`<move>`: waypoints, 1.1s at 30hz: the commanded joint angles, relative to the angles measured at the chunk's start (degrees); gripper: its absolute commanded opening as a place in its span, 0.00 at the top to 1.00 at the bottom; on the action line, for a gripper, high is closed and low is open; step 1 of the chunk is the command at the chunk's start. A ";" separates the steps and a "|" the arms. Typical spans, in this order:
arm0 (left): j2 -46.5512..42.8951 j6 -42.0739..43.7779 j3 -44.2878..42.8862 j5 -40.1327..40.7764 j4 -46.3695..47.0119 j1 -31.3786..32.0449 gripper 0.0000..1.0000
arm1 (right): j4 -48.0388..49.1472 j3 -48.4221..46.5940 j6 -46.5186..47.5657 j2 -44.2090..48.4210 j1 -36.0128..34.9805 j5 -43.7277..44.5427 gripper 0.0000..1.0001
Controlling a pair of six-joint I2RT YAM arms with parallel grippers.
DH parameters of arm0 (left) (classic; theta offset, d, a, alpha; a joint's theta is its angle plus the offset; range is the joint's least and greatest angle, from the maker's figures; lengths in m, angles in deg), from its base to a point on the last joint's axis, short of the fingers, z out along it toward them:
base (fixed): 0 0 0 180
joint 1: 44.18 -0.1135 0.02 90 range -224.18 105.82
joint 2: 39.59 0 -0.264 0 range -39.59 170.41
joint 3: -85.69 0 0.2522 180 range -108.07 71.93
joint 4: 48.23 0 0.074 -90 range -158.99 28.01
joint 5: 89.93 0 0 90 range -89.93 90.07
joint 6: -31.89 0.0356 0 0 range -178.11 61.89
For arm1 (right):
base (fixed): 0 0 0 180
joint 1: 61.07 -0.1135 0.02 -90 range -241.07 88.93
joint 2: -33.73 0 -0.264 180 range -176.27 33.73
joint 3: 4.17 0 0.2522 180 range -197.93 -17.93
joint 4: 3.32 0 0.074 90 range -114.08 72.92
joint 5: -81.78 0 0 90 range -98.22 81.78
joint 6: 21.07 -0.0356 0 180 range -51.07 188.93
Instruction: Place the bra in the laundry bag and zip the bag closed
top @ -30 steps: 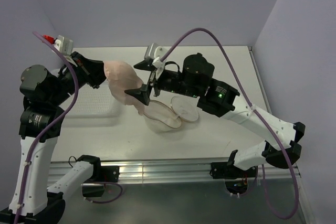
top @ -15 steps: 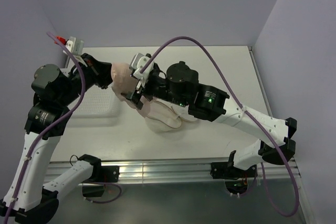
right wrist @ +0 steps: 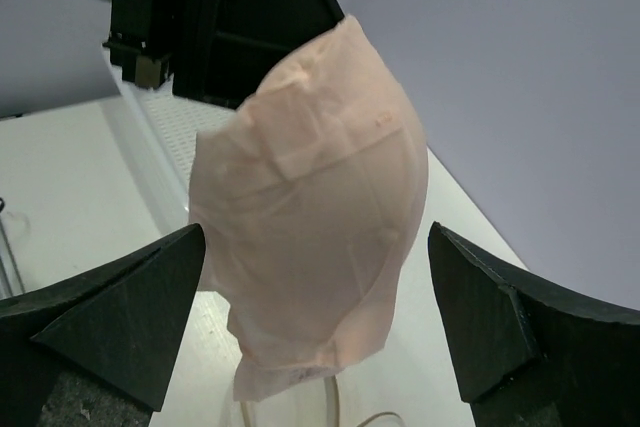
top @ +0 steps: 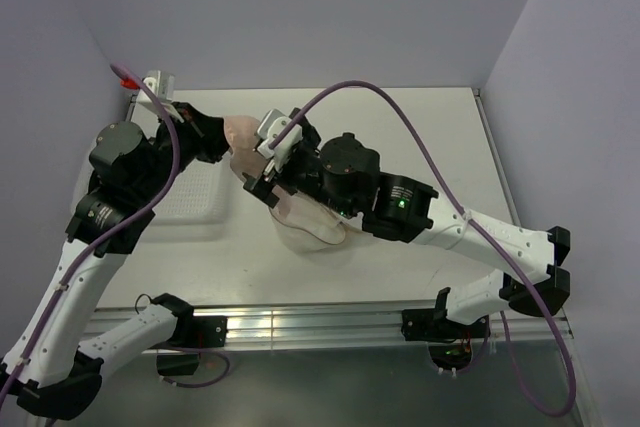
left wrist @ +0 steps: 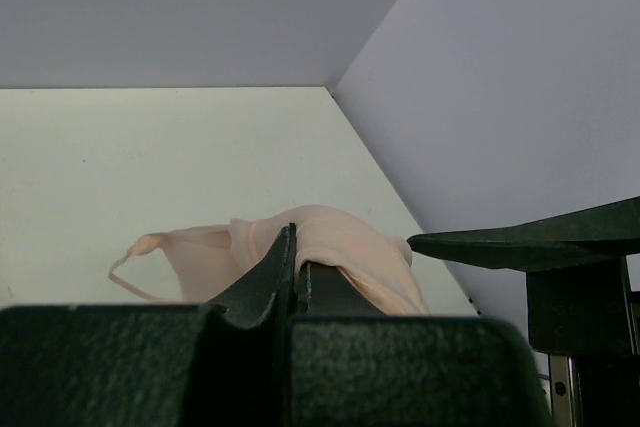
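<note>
The pale pink bra (top: 240,137) hangs in the air from my left gripper (top: 218,137), whose jaws are shut on a fold of its fabric (left wrist: 330,247). In the left wrist view the gripper (left wrist: 296,247) shows no gap. My right gripper (top: 262,169) is open wide, and the bra's cup (right wrist: 310,197) hangs between its two spread fingers without touching them. In the right wrist view the gripper (right wrist: 316,232) is level with the cup's lower half. The white mesh laundry bag (top: 315,229) lies open on the table, mostly under my right arm.
A white perforated basket (top: 190,202) sits on the table's left side, below my left arm; it also shows in the right wrist view (right wrist: 170,132). Lilac walls enclose the table on the back, left and right. My two arms are close together over the table's left-middle.
My left arm has carried the bra a little to the right and down. My right gripper has moved down a little, so its open fingers now stand on both sides of the hanging cup.
</note>
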 commanded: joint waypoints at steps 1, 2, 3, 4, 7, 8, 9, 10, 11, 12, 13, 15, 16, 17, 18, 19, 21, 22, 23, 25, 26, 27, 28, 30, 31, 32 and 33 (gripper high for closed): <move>1.05 -0.73 -0.80 3.30 3.92 2.58 1.00 | 2.27 -3.03 2.93 -2.13 -0.29 3.93 0.00; 1.14 -0.55 -1.06 3.48 3.66 2.93 1.00 | 2.44 -3.64 3.12 -2.66 0.06 4.11 0.00; 1.14 -0.29 -1.32 3.57 3.40 3.20 1.00 | 2.70 -3.82 3.20 -2.67 0.15 4.11 0.00; 1.14 -0.29 -1.59 3.39 2.96 3.55 1.00 | 2.97 -3.91 3.47 -2.67 0.32 4.11 0.00; 1.49 0.06 -2.29 3.30 2.25 4.43 1.00 | 4.72 -4.09 4.52 -2.49 0.41 6.12 0.04; 1.67 0.15 -2.38 3.22 2.08 4.69 1.00 | 5.34 -3.91 4.70 -2.49 0.41 6.65 0.06; 1.58 0.15 -2.29 3.04 1.99 5.13 1.00 | 5.52 -4.08 4.87 -2.75 0.50 7.01 0.09; 1.50 0.15 -2.29 3.04 1.99 5.31 1.00 | 5.35 -4.26 4.96 -2.84 0.50 7.88 0.22; 1.32 0.24 -2.29 3.04 1.99 5.48 1.00 | 5.34 -4.17 4.88 -2.75 0.50 8.59 0.30; 1.32 0.67 -2.55 3.30 1.81 5.66 1.00 | 5.69 -3.74 4.79 -2.49 0.50 9.20 0.37; 1.14 0.85 -2.73 3.48 1.55 5.75 1.00 | 7.26 -3.13 4.79 -2.14 0.59 9.82 0.54; 0.88 1.12 -2.82 3.13 1.37 5.84 1.00 | 7.80 -2.50 4.35 -1.35 0.67 10.44 0.67; 0.79 1.20 -2.82 1.65 1.72 5.84 1.00 | 7.54 -2.50 4.26 -1.09 0.67 10.26 0.75; 0.70 1.38 -2.91 0.85 1.98 5.84 1.00 | 7.54 -2.59 4.17 -0.56 0.67 10.26 0.80; 0.70 1.99 -3.34 0.15 2.25 5.75 1.00 | 7.80 -2.50 3.82 -0.38 0.76 10.35 0.85; 0.53 2.43 -3.44 -1.34 2.42 5.75 1.00 | 7.89 -2.50 3.56 -0.12 1.20 10.18 0.93; -0.43 4.01 -3.52 -2.49 2.60 5.75 0.88 | 7.72 -1.89 3.47 1.02 1.46 9.30 0.98; -0.87 4.71 -3.61 -2.93 2.34 5.75 0.69 | 7.80 -1.37 3.47 1.63 1.81 8.86 1.00; -1.40 6.29 -3.61 -2.68 2.08 5.84 0.58 | 7.80 -0.40 3.03 2.95 2.43 7.03 1.00; -3.60 7.35 -2.65 -1.62 0.93 5.84 0.31 | 7.37 0.48 0.32 4.45 5.40 2.99 1.00; -4.65 7.97 -0.64 -1.53 1.02 5.84 0.26 | 7.10 1.53 -1.00 6.19 6.90 0.10 1.00; -7.01 8.41 0.77 -1.70 1.45 5.84 0.22 | 6.84 2.15 -3.80 7.26 8.39 -6.37 1.00; -8.16 8.85 1.91 -1.71 2.16 5.75 0.17 | 7.19 2.76 -5.22 8.22 10.15 -9.83 1.00; -11.40 10.08 5.77 -2.67 2.34 5.75 0.15 | 9.37 5.31 -9.34 11.30 15.42 -20.78 1.00; -12.47 9.65 7.10 -3.02 3.21 5.84 0.14 | 10.00 6.62 -10.32 12.79 18.22 -24.07 1.00; -13.35 9.47 9.81 -4.24 3.91 5.84 0.14 | 10.44 6.98 -11.90 13.50 19.47 -27.06 1.00; -14.49 9.29 10.97 -5.12 4.62 5.75 0.14 | 11.40 7.34 -12.78 14.12 20.35 -29.61 1.00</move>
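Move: Hanging from the left hand's shut fingers, the bra has its middle about 5 cm to that hand's right, 1 cm back and 4 cm below. From the open right hand, the bra's middle lies some 3 cm ahead, 3 cm left and 3 cm below, between and just beyond the fingertips. The open laundry bag is about 6 cm ahead of the right hand, 4 cm to its right and nearly 40 cm down. Its lid flap lies some 10 cm right of the bag and 2 cm farther out. Reaching about 3.5 cm forward around the bra, the wide-open right hand shuts on its upper part while the left still holds it and eases some 2 cm right. Only then does the left spread its fingers, let go and back off about 7 cm, tipping up slightly; the right draws the bra some 7 cm to its right and a little up. ##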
